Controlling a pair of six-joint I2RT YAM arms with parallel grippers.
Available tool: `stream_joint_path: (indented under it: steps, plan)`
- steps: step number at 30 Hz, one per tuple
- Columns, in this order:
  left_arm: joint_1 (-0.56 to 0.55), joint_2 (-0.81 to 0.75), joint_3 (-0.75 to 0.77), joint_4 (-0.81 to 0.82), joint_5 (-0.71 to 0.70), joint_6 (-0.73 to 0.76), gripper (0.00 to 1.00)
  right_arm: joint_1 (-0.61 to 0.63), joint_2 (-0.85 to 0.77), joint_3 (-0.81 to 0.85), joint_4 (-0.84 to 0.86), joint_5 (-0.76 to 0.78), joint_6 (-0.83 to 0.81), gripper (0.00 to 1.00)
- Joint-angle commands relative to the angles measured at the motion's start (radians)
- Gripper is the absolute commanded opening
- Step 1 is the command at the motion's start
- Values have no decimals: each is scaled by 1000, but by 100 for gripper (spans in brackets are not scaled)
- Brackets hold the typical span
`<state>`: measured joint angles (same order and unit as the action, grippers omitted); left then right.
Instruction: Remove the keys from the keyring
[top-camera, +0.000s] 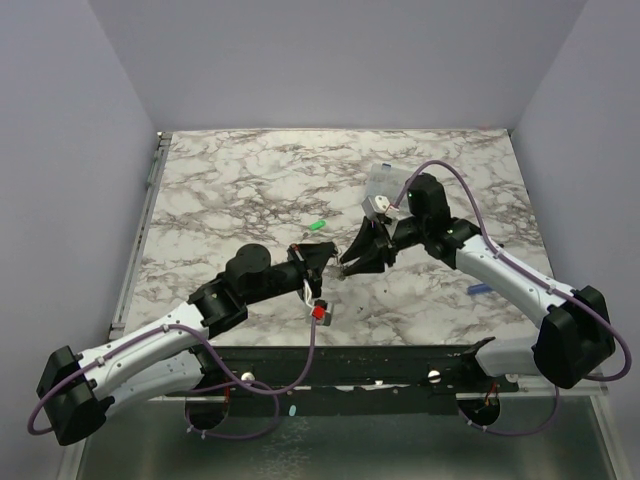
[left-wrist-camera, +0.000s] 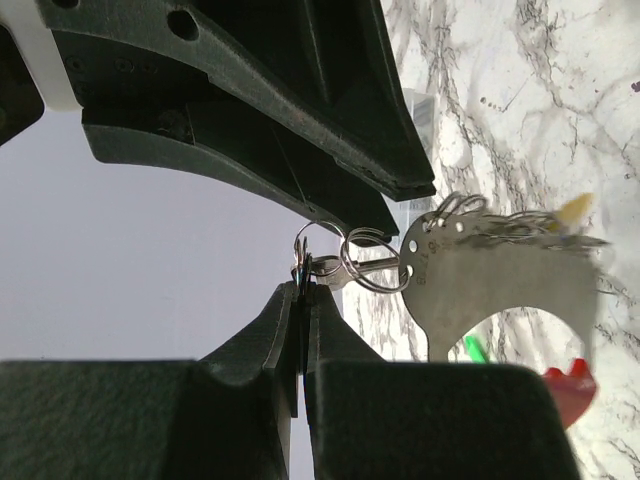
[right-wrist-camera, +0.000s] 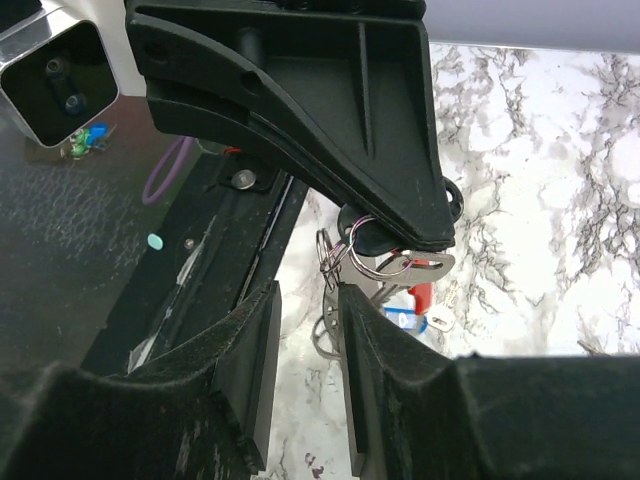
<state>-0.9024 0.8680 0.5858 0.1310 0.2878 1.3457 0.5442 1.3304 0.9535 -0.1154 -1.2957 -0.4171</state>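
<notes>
The keyring (left-wrist-camera: 345, 262) is a cluster of linked wire rings held above the marble table between the two arms. My left gripper (left-wrist-camera: 303, 285) is shut on one small ring of it. A flat metal plate (left-wrist-camera: 500, 280) and keys with red (left-wrist-camera: 570, 385) and yellow (left-wrist-camera: 575, 207) tags hang from the rings. In the right wrist view the rings (right-wrist-camera: 366, 273), a red tag (right-wrist-camera: 423, 297), a blue tag (right-wrist-camera: 405, 318) and a silver key (right-wrist-camera: 441, 318) show past my right gripper (right-wrist-camera: 307, 295). It is open, its inner finger beside the rings. A green-tagged key (top-camera: 319, 225) lies loose on the table.
A clear plastic box (top-camera: 385, 185) stands behind the right gripper (top-camera: 347, 266). A small blue stick (top-camera: 476, 290) lies on the table to the right. The black mounting rail (top-camera: 350, 365) runs along the near table edge, below the left gripper (top-camera: 322, 262).
</notes>
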Motion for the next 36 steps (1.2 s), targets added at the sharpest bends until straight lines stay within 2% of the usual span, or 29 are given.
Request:
stream_joint_path:
  steps: [1, 10, 17, 21, 29, 36]
  plan:
    - [2, 3, 22, 25, 36, -10, 0, 11, -5, 24, -60, -23, -58, 35]
    - [1, -2, 25, 16, 52, -15, 0, 11, -3, 3, 54, 15, 50, 36]
    - [1, -6, 39, 8, 25, -60, 0, 11, -5, -10, 62, 37, 48, 12]
    - [1, -19, 41, 2, -17, -94, 0, 11, -11, -7, 30, 53, 19, 1]
    - [1, -141, -26, -95, -64, -70, 0, 5, -29, 35, -57, 130, 14, 1]
    - [1, -246, -145, -125, -23, 87, 0, -2, -17, 46, 1, 146, 104, 1]
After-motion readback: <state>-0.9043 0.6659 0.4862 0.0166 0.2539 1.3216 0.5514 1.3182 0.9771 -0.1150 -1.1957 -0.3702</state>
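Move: At the tips of the left fingers, a small split ring is already held; its free side, with a silver key, lies roughly 1 cm back, 1 cm right of and 1 cm below that hand. From the half-open right fingers this part is about 2 cm ahead, 2 cm left and level. The holed plate with the red handle hangs level ahead-wise with the right hand, 2 cm left and 5 cm below; the blue-tagged key lies on the table some 5 cm ahead, 8 cm left, 20 cm below. Closing fully beside the split ring, the right fingers go from about 40% open to shut while that hand creeps only about 1.5 cm forward. The left hand almost stays at first, keeping its pinch on the ring, then draws away from the right fingertips, about 3 cm left, 2 cm back and a little down, carrying ring, key and plate along. ##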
